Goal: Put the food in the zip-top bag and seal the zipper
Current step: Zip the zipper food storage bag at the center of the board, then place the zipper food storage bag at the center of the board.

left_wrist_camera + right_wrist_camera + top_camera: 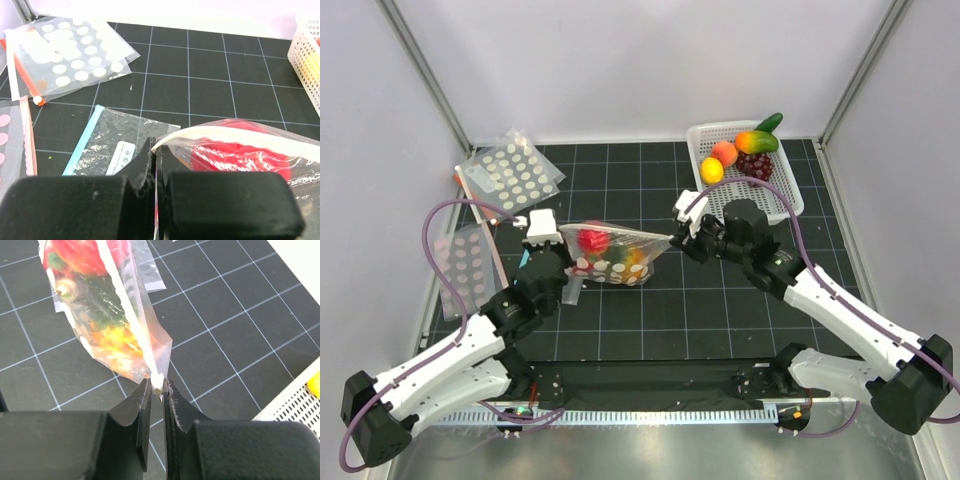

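The zip-top bag (615, 252), clear with white dots, hangs stretched between both grippers above the mat. Food shows inside it: a red piece (240, 157) and an orange-yellow piece (117, 342) with green beside it. My left gripper (156, 150) is shut on the bag's left corner, just under the white zipper (225, 134). My right gripper (158, 387) is shut on the zipper's (131, 315) right end, where a small white tab sits between the tips. In the top view the left gripper (568, 258) and right gripper (678, 240) face each other across the bag.
A white basket (788, 205) at the back right holds a peach, a lemon, a mango and dark grapes. Spare dotted bags (510, 172) lie at the back left, another with pink dots (468, 265) on the left. A plain clear bag with a blue edge (107, 145) lies under the left gripper.
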You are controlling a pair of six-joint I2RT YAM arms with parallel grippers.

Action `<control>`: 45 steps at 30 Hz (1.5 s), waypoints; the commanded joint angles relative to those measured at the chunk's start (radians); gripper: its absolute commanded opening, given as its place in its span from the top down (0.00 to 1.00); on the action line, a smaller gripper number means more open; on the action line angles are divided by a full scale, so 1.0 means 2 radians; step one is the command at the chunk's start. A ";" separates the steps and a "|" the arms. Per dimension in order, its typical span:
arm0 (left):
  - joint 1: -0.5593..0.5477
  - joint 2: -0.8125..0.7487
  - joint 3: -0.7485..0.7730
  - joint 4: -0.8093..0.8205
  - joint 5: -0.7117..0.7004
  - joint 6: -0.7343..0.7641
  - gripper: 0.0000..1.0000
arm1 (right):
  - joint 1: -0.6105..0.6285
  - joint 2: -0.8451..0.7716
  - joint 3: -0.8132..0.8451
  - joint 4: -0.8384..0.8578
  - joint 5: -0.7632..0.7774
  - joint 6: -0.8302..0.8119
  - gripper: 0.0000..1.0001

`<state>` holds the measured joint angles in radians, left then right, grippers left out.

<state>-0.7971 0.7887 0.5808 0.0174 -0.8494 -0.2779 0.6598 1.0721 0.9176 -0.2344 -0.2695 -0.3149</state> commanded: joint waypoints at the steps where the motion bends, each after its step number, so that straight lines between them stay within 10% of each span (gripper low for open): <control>1: 0.010 -0.010 0.001 0.017 -0.058 0.008 1.00 | -0.011 -0.014 -0.001 0.009 0.036 0.009 0.99; 8: 0.010 0.008 0.016 0.020 0.025 0.023 0.99 | -0.011 -0.025 -0.011 0.034 -0.008 0.005 0.99; 19: 0.009 -0.019 0.029 0.009 0.256 0.071 0.22 | -0.012 -0.030 -0.025 0.054 0.019 0.006 0.99; 35: 0.009 -0.016 0.047 0.002 0.322 0.065 0.18 | -0.010 -0.013 -0.015 0.053 -0.139 -0.020 0.98; 45: 0.009 -0.005 0.049 0.014 0.212 -0.031 0.00 | 0.002 0.010 -0.003 0.079 -0.126 0.039 0.82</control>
<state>-0.7788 0.8120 0.6559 0.0063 -0.3088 -0.2405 0.6601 1.0920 0.8658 -0.1596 -0.5426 -0.3069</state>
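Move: Pinching the left end of the filled bag's zipper, the left hand has the bag's bulging middle about 10 cm to its right, 3 cm nearer the robot and 7 cm below. The empty blue-zip bag lies on the board some 4 cm to that hand's left, about level with it and 17 cm down. The right hand holds the zipper's other end; from it the filled bag's middle is 13 cm left, 3 cm back and 7 cm below, and the white basket is 19 cm right, 15 cm ahead and 13 cm lower. Opening wide, the left fingers let go of the zipper's end, and the hand travels about 9 cm right and slightly back towards the bag's middle, turning some 30 degrees clockwise; it dips a little at first, rises and ends slightly higher. The right fingers keep their pinch on the other zipper end and, after staying nearly still, draw it about 4 cm back and left, turning some 15 degrees counter-clockwise. ##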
